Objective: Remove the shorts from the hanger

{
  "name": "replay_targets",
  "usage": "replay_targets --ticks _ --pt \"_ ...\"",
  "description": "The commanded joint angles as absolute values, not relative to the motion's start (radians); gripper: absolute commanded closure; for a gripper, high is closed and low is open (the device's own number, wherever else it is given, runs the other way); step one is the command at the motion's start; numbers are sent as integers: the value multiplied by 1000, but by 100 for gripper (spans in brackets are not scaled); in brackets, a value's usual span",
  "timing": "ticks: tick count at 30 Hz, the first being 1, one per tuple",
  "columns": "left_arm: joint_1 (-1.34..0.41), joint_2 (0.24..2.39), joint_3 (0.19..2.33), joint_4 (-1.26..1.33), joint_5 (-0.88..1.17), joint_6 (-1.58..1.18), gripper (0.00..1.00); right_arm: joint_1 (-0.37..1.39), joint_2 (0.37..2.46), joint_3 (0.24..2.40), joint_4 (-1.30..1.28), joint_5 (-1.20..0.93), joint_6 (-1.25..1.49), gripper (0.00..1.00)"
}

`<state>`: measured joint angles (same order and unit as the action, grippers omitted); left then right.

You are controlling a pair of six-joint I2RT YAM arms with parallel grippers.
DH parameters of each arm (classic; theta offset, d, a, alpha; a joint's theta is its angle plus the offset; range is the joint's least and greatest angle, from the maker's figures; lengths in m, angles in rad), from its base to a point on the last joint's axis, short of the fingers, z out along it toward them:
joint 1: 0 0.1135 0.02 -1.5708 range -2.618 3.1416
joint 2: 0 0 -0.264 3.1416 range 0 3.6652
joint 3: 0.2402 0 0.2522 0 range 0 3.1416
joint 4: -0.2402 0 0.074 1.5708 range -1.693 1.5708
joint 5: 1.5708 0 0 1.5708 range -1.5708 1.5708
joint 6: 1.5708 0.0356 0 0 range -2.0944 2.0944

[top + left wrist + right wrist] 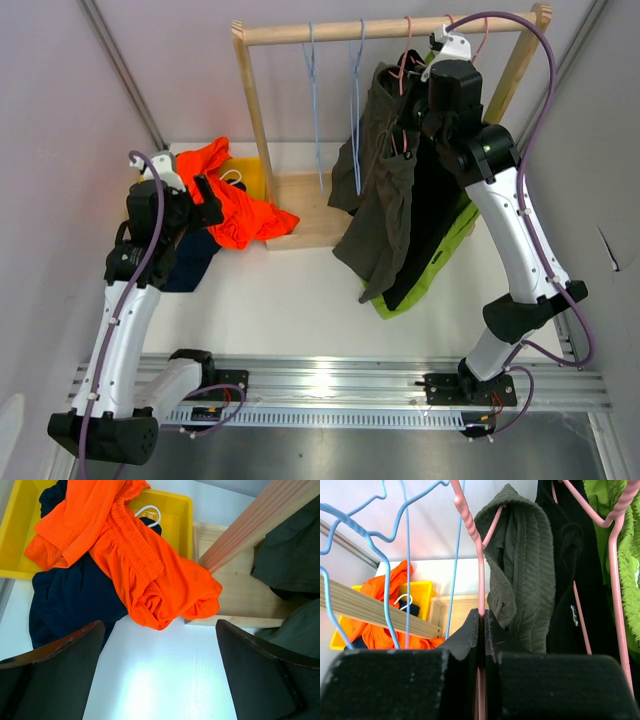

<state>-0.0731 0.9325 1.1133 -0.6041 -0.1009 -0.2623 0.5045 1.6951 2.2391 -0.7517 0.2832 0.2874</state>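
Olive-grey shorts point(385, 190) hang on a pink hanger point(481, 580) from the wooden rail point(340, 32), with black shorts point(430, 220) and lime green shorts point(440, 260) behind them on other pink hangers. My right gripper point(481, 617) is up at the rail, shut on the pink hanger's wire beside the olive-grey shorts point(525, 580). Orange shorts point(145, 565) and navy shorts point(70, 600) lie heaped over a yellow bin point(175, 515) at the left. My left gripper point(160, 630) hovers open over the white table, just short of the orange shorts.
Two bare blue hangers point(316, 110) hang on the rail left of the olive-grey shorts. The rack's wooden post point(255, 525) and base board point(240, 600) stand right of the orange heap. Grey walls close in on both sides.
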Motion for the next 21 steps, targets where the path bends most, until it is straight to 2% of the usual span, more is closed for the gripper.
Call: replay_targets --ticks 1,5,9,15,21 --pt "-95 916 1115 -572 -92 -275 1 502 1683 2273 -735 278 294 100" --pt "-187 907 1169 -574 -37 -249 1 503 1675 2275 -715 268 308 100" --pt "-458 904 1282 -588 -83 -236 1 508 1643 2292 -637 265 318 100" --pt "-817 951 1396 -462 18 -204 1 570 1628 2375 -606 324 307 100" --pt "-1044 1109 1439 -312 109 -173 1 655 1585 2355 -597 457 273 100"
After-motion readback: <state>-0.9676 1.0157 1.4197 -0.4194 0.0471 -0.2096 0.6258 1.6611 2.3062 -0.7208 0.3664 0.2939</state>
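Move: The grey shorts, hung on the pink hanger already pinched in my right hand, have their middle some 35 cm right of my left hand, 12 cm farther out and about level; from my right hand that is about 15 cm below, 3 cm left and level fore-and-aft. Two empty blue hangers hang roughly 8 and 15 cm left of my right hand, 3 cm farther out. The black shorts hang about 7 cm to its right, level fore-and-aft and 18 cm lower. My left hand, empty and wide open, sweeps right about 27 cm towards the grey shorts, rising some 15 cm and drawing back nearly as far, while the wrist swings about 60 degrees clockwise and the downward-slanting fingers come up level, pointing right and outward. A little later my right hand, keeping its pinch on the pink hanger, lifts it about 5 cm, easing back and slightly left. ##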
